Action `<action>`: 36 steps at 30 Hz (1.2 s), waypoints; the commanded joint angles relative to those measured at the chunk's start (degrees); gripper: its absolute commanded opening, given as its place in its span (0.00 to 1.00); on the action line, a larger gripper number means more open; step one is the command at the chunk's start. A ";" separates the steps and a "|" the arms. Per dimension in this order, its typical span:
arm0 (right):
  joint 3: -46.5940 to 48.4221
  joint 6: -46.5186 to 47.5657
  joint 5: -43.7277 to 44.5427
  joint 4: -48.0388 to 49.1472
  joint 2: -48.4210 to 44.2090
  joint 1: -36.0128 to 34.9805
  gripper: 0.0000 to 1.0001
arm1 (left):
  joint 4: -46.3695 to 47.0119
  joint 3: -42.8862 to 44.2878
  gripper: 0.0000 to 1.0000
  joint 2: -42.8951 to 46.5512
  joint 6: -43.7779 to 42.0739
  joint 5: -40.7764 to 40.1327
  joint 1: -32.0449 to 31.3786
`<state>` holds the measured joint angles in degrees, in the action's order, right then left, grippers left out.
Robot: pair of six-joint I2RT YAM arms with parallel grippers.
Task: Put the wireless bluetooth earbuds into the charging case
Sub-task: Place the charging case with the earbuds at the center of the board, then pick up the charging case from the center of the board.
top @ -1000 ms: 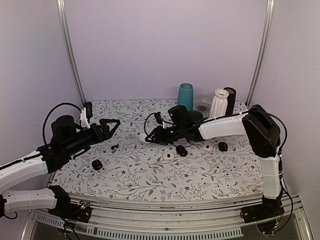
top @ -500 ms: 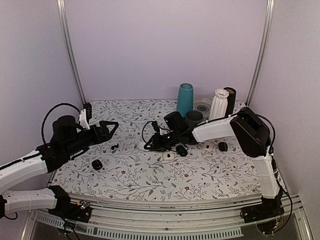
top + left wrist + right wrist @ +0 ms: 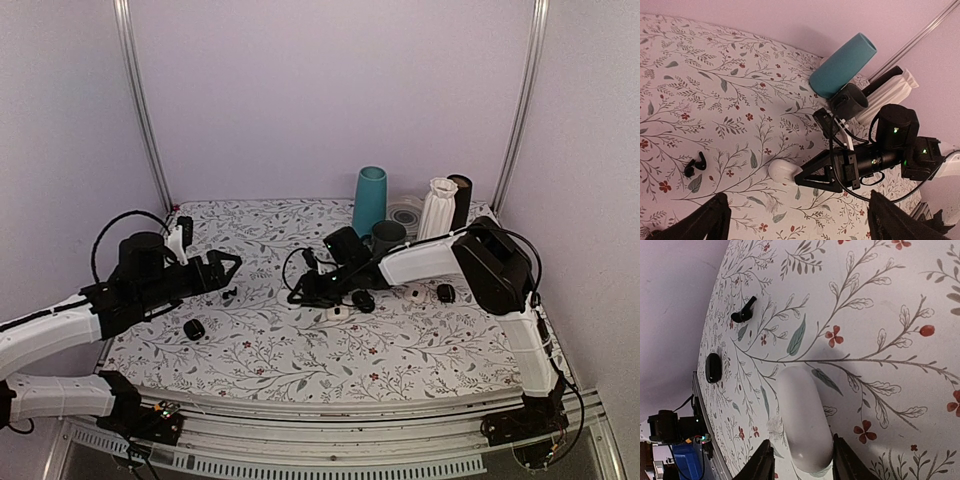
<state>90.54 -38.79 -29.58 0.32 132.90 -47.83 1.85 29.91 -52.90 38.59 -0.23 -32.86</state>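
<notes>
The earbuds, a tiny dark pair, lie together on the flowered table left of centre; they also show as the earbuds and the earbuds. A white oval charging case lies closed and flat on the table. My right gripper is low over it, jaws open, one finger on each side with a slight gap on the left. From the left wrist, the right gripper tip covers one end of the case. My left gripper hovers wide open and empty well above the earbuds.
A black oval case lies near the front left. Right of centre lie small cases: white, black, white, black. At the back stand a teal tumbler, dark mug, white vase and black cylinder.
My right arm has reached left and down to the table, and its jaws have widened around the white case. The left gripper has shifted slightly, staying open.
</notes>
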 commanded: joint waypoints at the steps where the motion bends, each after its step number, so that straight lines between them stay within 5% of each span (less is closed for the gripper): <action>1: 1.06 2.64 3.13 -2.66 -1.73 -0.43 0.45 | -0.75 2.14 0.96 -1.37 0.09 0.41 0.79; 17: -2.99 8.77 14.17 -5.68 -12.07 -1.34 0.71 | -14.43 4.02 0.95 -3.89 10.02 -11.84 1.55; 25: -7.49 11.37 17.56 -3.35 -19.61 -1.88 0.75 | -28.01 3.93 0.93 -5.45 21.39 -19.97 1.62; 36: -17.69 14.19 16.18 6.47 -30.60 -1.90 0.84 | -31.72 1.99 0.92 -13.74 30.52 -21.87 -0.45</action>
<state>75.64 -26.79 -13.10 1.58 106.65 -49.50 -26.87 31.99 -63.07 64.64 -19.53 -32.14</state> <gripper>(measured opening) 0.826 0.921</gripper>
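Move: The white charging case lies between the right fingertips, its middle about 2 cm left of that hand and 1 cm lower. From the right hand, a round white case sits about 9 cm right and 4 cm back, and a black oval case some 15 cm right and level. From the left hand, the small black box is about 10 cm left, 4 cm back and 16 cm below; black earbuds lie 6 cm ahead, 3 cm left, equally low. The charging case is let go on the board as the already parting right fingers spread wide; that hand then climbs some 13 cm, drifting about 5 cm right and rolling its forward side up. Towards the black box the open left hand sinks about 12 cm and swings left, a little back at the end, tipping down and turning counter-clockwise some 30 degrees. ##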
